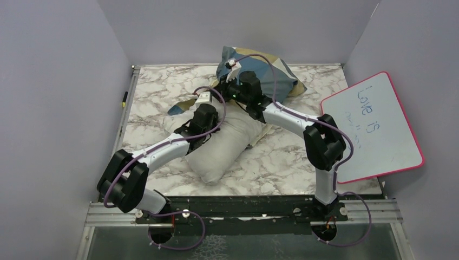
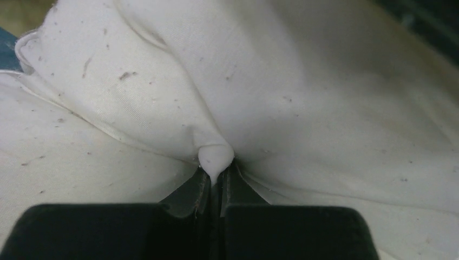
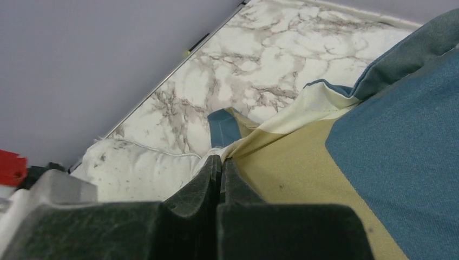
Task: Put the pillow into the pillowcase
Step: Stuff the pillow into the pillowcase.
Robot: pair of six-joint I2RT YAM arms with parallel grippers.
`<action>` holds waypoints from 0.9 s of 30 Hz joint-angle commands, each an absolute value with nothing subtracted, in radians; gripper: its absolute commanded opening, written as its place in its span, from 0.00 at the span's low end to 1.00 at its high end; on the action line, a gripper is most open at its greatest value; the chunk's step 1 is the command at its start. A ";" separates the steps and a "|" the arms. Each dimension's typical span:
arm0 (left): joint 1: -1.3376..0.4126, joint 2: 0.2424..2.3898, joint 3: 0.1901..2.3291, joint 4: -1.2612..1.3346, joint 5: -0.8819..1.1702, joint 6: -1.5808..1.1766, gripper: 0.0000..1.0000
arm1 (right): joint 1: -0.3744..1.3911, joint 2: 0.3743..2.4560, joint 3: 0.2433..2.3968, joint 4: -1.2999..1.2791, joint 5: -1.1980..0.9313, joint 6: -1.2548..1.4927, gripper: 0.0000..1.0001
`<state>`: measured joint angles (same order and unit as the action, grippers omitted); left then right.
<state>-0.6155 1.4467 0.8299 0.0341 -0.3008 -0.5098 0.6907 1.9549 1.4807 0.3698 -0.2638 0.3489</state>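
The off-white speckled pillow lies on the marble table, its far end lying toward the pillowcase, a bunched sack of blue, tan and cream blocks at the back. My left gripper rests on the pillow's upper part. In the left wrist view this gripper is shut on a small pinch of the pillow fabric. My right gripper sits at the pillowcase's near left edge. The right wrist view shows it shut on the cream hem of the pillowcase, with the pillow just to its left.
A pink-rimmed whiteboard with writing leans at the table's right side. A thin marker lies along the table's left rim. Grey walls close in the left, back and right. Bare marble shows left of the pillow and in front of it.
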 commanded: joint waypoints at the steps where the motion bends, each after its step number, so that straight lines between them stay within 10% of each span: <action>1: -0.643 1.386 0.717 -0.079 -0.246 -0.658 0.00 | 0.791 2.040 1.608 0.242 -0.412 0.316 0.00; 5: -0.642 1.298 0.673 -0.076 -0.245 -0.708 0.13 | 0.792 2.072 1.670 0.189 -0.371 0.292 0.04; 13: -0.643 1.132 0.755 -0.122 -0.210 -0.454 0.60 | 0.730 1.838 1.502 0.064 -0.179 0.285 0.43; 27: -0.693 1.196 1.006 -0.123 -0.067 -0.008 0.68 | 0.507 1.354 0.984 0.063 -0.071 0.298 0.57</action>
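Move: The left hand still pinches the pillow, whose bare part centres about 4 cm back and 6 cm below it; the pillowcase body lies some 18 cm ahead and 17 cm right of that hand, its loose flap 7 cm ahead and 13 cm left. The right hand still holds the case's khaki lip in its fingertips, with the body about 5 cm ahead, 17 cm right and 15 cm lower, the pillow's bare middle roughly 14 cm back and 18 cm below. Both hands open, freeing pillow and case lip, the left rising about 14 cm, the right sweeping 16 cm right. ##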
